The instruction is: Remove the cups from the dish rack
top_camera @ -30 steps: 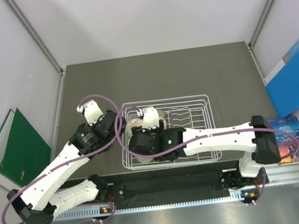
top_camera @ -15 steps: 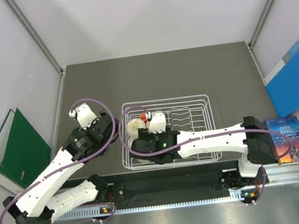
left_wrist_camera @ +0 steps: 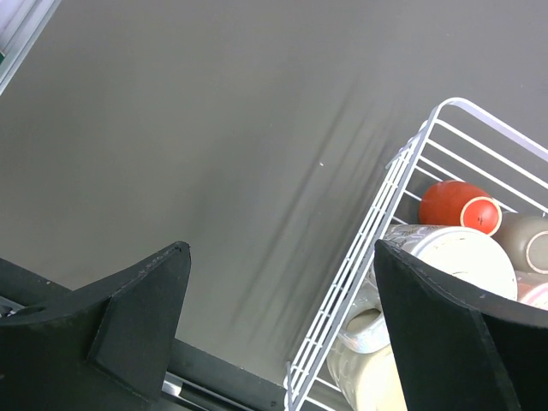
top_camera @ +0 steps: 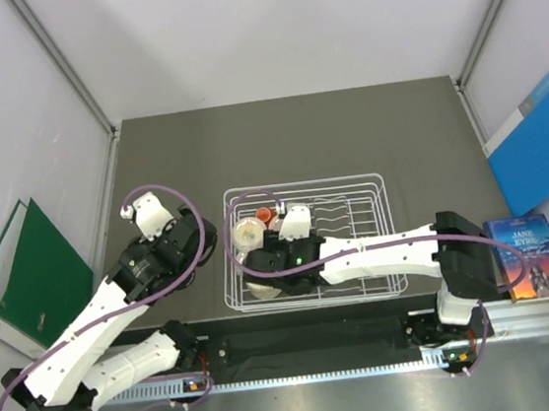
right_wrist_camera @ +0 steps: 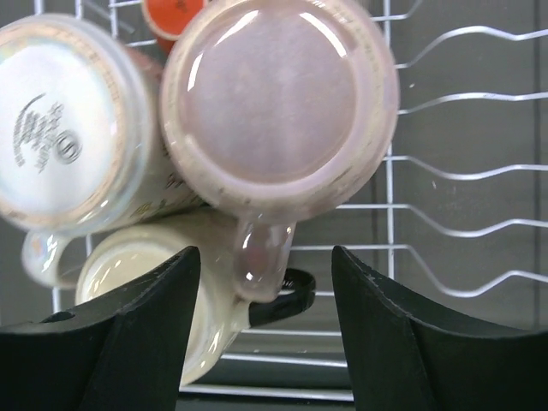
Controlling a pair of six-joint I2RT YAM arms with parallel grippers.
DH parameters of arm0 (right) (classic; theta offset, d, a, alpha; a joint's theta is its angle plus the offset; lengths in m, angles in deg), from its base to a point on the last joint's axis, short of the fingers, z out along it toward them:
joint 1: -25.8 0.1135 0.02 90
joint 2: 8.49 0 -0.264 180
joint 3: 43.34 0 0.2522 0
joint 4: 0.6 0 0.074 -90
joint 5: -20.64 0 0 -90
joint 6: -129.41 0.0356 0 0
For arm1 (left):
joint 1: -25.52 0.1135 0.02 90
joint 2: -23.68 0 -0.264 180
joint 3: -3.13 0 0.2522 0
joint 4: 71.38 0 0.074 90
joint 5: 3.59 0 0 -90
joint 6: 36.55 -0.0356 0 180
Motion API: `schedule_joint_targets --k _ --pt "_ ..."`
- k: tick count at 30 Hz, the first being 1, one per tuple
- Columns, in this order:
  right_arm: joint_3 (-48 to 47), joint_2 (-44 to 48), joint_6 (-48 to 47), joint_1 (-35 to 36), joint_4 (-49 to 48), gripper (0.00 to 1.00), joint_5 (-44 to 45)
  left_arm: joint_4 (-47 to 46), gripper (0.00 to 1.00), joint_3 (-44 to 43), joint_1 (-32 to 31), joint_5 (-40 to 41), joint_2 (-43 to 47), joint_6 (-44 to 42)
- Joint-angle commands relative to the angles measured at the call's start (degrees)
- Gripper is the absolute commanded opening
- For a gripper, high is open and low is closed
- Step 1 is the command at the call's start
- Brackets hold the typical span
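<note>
The white wire dish rack (top_camera: 352, 189) holds the cups crowded at its left end. In the right wrist view the pinkish-beige mug (right_wrist_camera: 278, 94) stands upside down. Its handle hangs between the open fingers of my right gripper (right_wrist_camera: 264, 253). The speckled mug (right_wrist_camera: 64, 120), the cream mug (right_wrist_camera: 145, 282) and the red-orange cup (right_wrist_camera: 171, 13) lie beside it. My right gripper (top_camera: 268, 254) hovers over them. My left gripper (top_camera: 191, 239) is open and empty over the table, left of the rack. Its view (left_wrist_camera: 281, 248) shows the rack's corner (left_wrist_camera: 385, 214), the red-orange cup (left_wrist_camera: 458, 204) and the tan cup (left_wrist_camera: 527, 240).
The rack's right half (right_wrist_camera: 462, 180) has only wavy plate slots. A green folder (top_camera: 24, 274) lies left of the table. A blue folder (top_camera: 535, 141) and a book (top_camera: 533, 255) lie to the right. Dark table (left_wrist_camera: 214, 128) stretches left and behind the rack.
My left arm has barely moved and is still to the left, away from the rack. My right gripper has shifted over the cups, so the speckled mug and red-orange cup now show from above.
</note>
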Motion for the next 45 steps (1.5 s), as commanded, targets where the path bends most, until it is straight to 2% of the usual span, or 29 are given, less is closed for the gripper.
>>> schedule_joint_targets --k 1,8,15,18,19,22,30,37,45 --pt "1.1 -0.2 0.9 -2.0 -3.1 0.62 2.8 1.1 0.93 0.6 -0.2 0.6 1.1 0.1" --pt "-0.2 -3.6 -2.5 -3.3 -5.2 0.51 1.6 0.4 0.93 0.8 -0.1 0.9 1.0 -0.6" --pt "1.2 -5.0 -2.9 -3.2 -6.4 0.48 -0.6 -0.5 0.93 1.7 -0.2 0.6 1.2 -0.6" --pt "1.4 -5.3 -3.7 -3.2 -6.7 0.32 -0.8 -1.1 0.92 2.4 -0.1 0.1 1.3 -0.6" --pt "1.3 -5.3 -4.0 -3.2 -6.5 0.17 -0.8 -1.2 0.92 2.4 -0.1 -0.1 1.3 -0.5" --pt "1.0 -5.1 -4.2 -3.1 -5.8 0.00 -0.8 -1.5 0.92 2.7 -0.2 -0.2 1.3 -0.5" --pt "-2.7 -1.4 -5.4 -1.3 0.1 0.00 4.0 -2.9 0.92 2.8 -0.1 -0.1 1.0 -0.8" --pt "-9.5 5.0 -11.2 1.2 5.3 0.00 6.8 -4.8 0.92 2.4 -0.1 1.0 0.2 -0.8" --pt "-11.9 14.3 -12.8 1.5 10.8 0.00 9.4 -7.6 0.93 2.2 -0.1 0.6 -2.0 -0.3"
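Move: The pinkish upturned cup's middle is about 7 cm ahead of the right hand, 1 cm right and 4 cm down; its handle points back towards the hand. From the right hand, the white-bottomed cup is roughly 7 ahead and 8 left, the cream cup level and 5 left, the red cup some 13 ahead and 4 left, all slightly lower. From the left hand, the pinkish cup lies roughly 8 cm ahead, 22 right and 12 down. The right fingers close on the pinkish cup's handle, pinching it from both sides, after the hand eases down about 3.5 cm and forward 2 cm over it. Keeping that grip, the hand then lifts straight out of the rack, some 10 cm up with a slight drift back and right, turning a little counter-clockwise. ##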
